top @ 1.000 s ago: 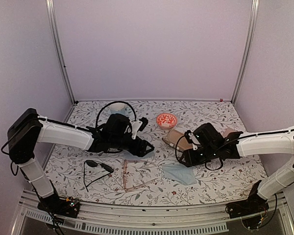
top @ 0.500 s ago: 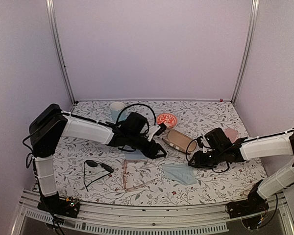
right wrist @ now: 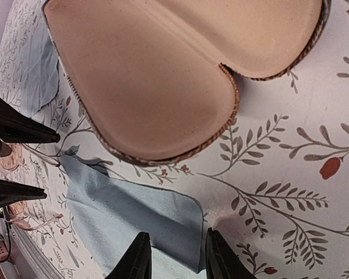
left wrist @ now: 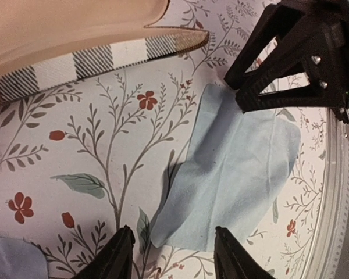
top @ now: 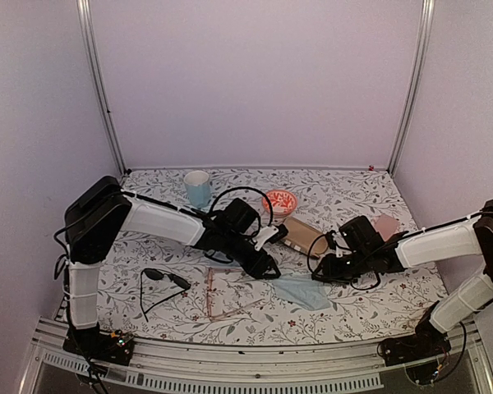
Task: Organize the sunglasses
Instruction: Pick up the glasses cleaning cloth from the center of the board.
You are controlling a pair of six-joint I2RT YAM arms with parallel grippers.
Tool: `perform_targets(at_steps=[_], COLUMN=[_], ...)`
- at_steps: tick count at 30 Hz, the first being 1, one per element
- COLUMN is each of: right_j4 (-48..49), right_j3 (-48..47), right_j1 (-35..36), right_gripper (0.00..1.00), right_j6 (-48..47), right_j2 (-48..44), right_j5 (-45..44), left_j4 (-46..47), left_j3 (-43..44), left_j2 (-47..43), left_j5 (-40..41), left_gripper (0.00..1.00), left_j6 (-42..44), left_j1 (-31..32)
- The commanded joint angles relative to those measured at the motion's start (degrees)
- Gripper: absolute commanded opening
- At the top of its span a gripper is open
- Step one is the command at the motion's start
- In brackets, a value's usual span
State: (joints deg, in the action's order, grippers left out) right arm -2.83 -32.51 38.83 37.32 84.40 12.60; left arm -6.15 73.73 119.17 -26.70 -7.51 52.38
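The black sunglasses point(top: 160, 279) lie unfolded at the front left. The pinkish see-through pair point(top: 226, 295) lies just right of them. The black pair is far from either gripper. My left gripper point(top: 267, 269) hovers low at the left edge of a light blue cloth point(top: 300, 290), open, its fingers either side of the cloth's near edge point(left wrist: 238, 174). From the other side my right gripper point(top: 322, 271) meets the same cloth point(right wrist: 134, 215), open, with the cloth's corner lying between its fingertips. The brown case point(top: 302, 235) lies open just behind both grippers.
A pale blue cup point(top: 197, 187) and a red patterned bowl point(top: 279, 201) stand at the back. A pink case point(top: 386, 223) lies behind the right arm. A second bluish cloth point(left wrist: 11, 258) shows at the left wrist view's lower left corner.
The left arm has swung right, from the table's middle left to the cloth. The right gripper has come down at the cloth's right side. Both pairs of jaws have narrowed.
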Motion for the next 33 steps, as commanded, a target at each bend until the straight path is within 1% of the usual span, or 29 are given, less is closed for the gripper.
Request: perform_targets(at_steps=[1, 5, 14, 22, 25, 26, 29, 33], right_j4=[2.89, 3.49, 5.37, 7.83, 7.93, 7.97, 8.87, 9.51], right_j3=[0.12, 0.1, 0.57, 0.82, 0.73, 0.71, 1.23, 1.96], right_j1=[-0.24, -0.16, 0.28, 0.46, 0.39, 0.39, 0.39, 0.4], right_gripper=[0.33, 0.31, 0.28, 0.23, 0.2, 0.16, 0.1, 0.04], right_j6=[0.98, 0.93, 1.65, 2.66, 2.67, 2.64, 2.5, 1.93], right_j2=[1.27, 2.25, 2.56, 4.03, 3.9, 3.66, 2.23, -0.41], right_j5=[0.66, 1.24, 1.37, 1.46, 1.32, 1.22, 1.12, 0.25], left_j4=[-1.96, -2.18, -2.3, -1.27, -0.78, -0.55, 0.23, 1.77], left_j3=[1.5, 1.71, 1.76, 1.52, 1.35, 1.28, 1.09, 0.94], left_j2=[1.37, 1.75, 3.14, 3.43, 3.3, 3.22, 2.79, 1.77], left_j5=[-1.01, -1.25, -1.09, -1.08, -1.02, -0.99, -0.92, -1.37], left_gripper=[0.47, 0.41, 0.34, 0.24, 0.21, 0.19, 0.13, 0.02], left_j6=[1.45, 1.44, 1.14, 0.78, 0.7, 0.61, 0.36, -0.04], left_j1=[1.05, 1.23, 1.5, 1.5, 1.51, 1.5, 1.5, 1.5])
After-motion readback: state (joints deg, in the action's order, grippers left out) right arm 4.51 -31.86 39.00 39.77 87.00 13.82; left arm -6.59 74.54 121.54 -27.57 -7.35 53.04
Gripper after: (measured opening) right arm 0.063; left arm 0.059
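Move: The cleaning cloth lies flat on the table. Its middle is about 7 cm to the right and 4 cm back of the left hand, 2 cm below it; the blue cloth is some 10 cm to that hand's left and 9 cm ahead, the pink glasses about 10 cm left and 4 cm back. From the right hand the cleaning cloth's middle lies roughly 3 cm left, 4 cm back and 1 cm down, with the open case some 12 cm ahead and 3 cm left. The cleaning cloth's far side is pinched at two spots. The left hand eases down about 1.5 cm and slightly back onto the left corner, then stays there while its half-open fingers shut on it. The right hand, low at the far edge, slides about 1.5 cm left and 1 cm forward, its fingers closing on the fabric. ##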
